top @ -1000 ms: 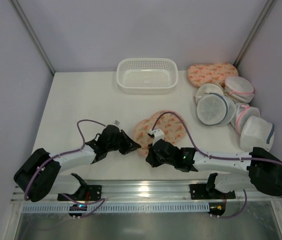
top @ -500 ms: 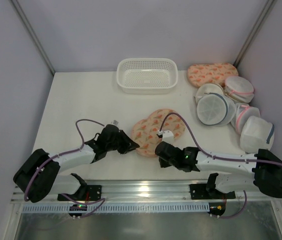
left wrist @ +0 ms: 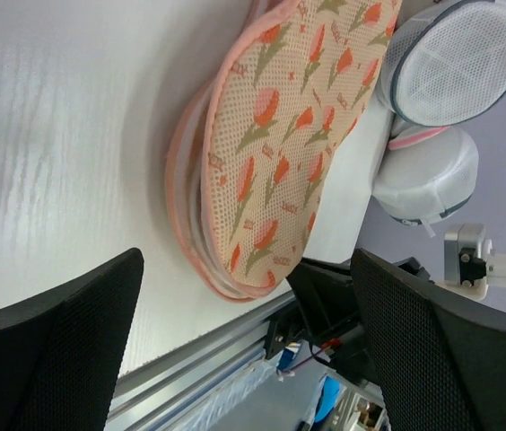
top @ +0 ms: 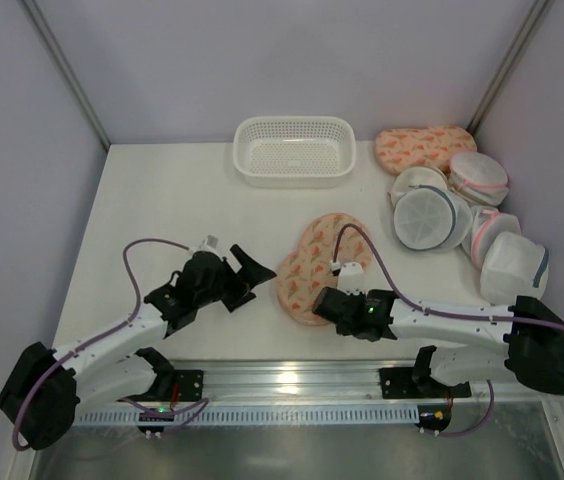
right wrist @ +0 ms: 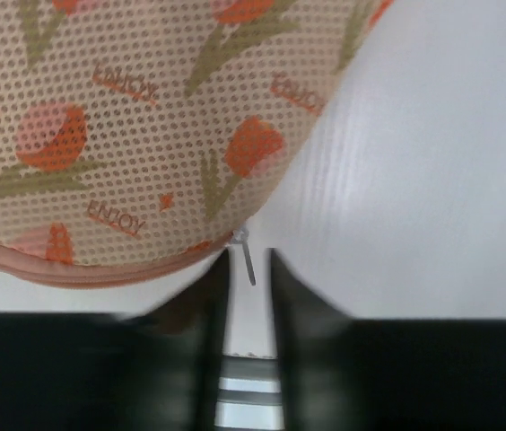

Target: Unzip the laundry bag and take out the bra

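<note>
The laundry bag (top: 314, 262), peach with an orange tulip print and pink edging, lies near the table's front edge. It fills the top of the right wrist view (right wrist: 136, 117) and the middle of the left wrist view (left wrist: 289, 144). My left gripper (top: 248, 274) stands wide open just left of the bag, touching nothing (left wrist: 246, 296). My right gripper (top: 324, 298) sits at the bag's near rim, almost closed (right wrist: 248, 269). The thin metal zipper pull (right wrist: 248, 259) hangs loose in the slit between its fingers. The bra is hidden.
A white basket (top: 294, 150) stands at the back centre. A second peach printed bag (top: 424, 147) and several round white mesh bags (top: 430, 215) (left wrist: 459, 58) crowd the right side. A metal rail (top: 292, 378) runs along the near edge.
My left gripper has opened wide and drawn back to the left, off the bag. The bag has turned more upright, and my right gripper has shifted slightly right along its near rim.
</note>
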Controlling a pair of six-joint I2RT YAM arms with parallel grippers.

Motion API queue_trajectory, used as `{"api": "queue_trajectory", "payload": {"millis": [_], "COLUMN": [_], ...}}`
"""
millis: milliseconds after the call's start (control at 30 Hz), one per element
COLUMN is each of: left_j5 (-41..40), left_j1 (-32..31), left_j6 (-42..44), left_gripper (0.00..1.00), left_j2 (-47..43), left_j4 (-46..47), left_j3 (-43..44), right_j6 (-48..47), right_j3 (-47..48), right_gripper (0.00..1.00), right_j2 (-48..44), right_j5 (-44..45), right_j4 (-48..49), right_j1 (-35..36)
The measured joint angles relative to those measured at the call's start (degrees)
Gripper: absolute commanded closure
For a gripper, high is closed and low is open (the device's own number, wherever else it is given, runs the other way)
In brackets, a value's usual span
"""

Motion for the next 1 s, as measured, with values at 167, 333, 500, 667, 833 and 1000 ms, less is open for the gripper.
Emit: {"api": "queue_trajectory", "payload": {"millis": [167, 333, 500, 667, 833, 1000], "left_j5": [-2.4, -3.5, -6.4, -9.0, -10.6, -12.0], "left_j1": [0.0, 0.0, 0.0, 0.0, 0.0, 0.0], "left_j6": [1.4, 3.1, 4.5, 5.6, 5.6, 5.5], "left_gripper": [0.01, 0.01, 0.01, 0.01, 0.01, 0.01], "left_j2": [-7.7, -14.1, -20.4, -29.6, -38.1, -43.9], "left_j4": [-6.5, -11.6, -17.0, -22.9, -27.8, -32.1], "left_j3": [0.0, 0.0, 0.0, 0.0, 0.0, 0.0], "right_j6": [7.1, 8.8, 3.1, -4.3, -9.6, -11.6], "right_j3": [5.4, 10.4, 15.3, 25.9, 36.4, 43.4], "right_gripper": [0.14, 0.1, 0.1, 0.1, 0.1, 0.12], "right_j2": [-1.5, -5.4, -4.3, 9.3, 22.9, 32.6], "right_j5": [6.9, 9.6, 8.6, 6.8, 4.7, 4.2], "right_j4": [-14.5, -22.0, -18.9, -13.2, -8.3, -7.4], "right_j1": [0.2, 1.1, 1.6, 1.8, 2.2, 2.3]}}
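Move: The laundry bag's middle lies about 8 cm ahead and 2 cm left of the right hand, whose nearly shut fingers are down at the bag's near end, with the zipper pull about 1 cm ahead. The white basket stands some 29 cm ahead and 7 cm left, the nearest round mesh bag some 17 cm ahead and 17 cm right. From the empty left hand the laundry bag's middle is about 10 cm right, 2 cm ahead and 8 cm below. Letting go of the zipper pull, the right fingers spread wide as the hand rises and swings about 4 cm right; it then turns back and sweeps some 19 cm left over the near part of the laundry bag, edging forward and finally sinking a little beside the bag's left edge. The open left hand clears out left, up and back, tipping its fingers up. ##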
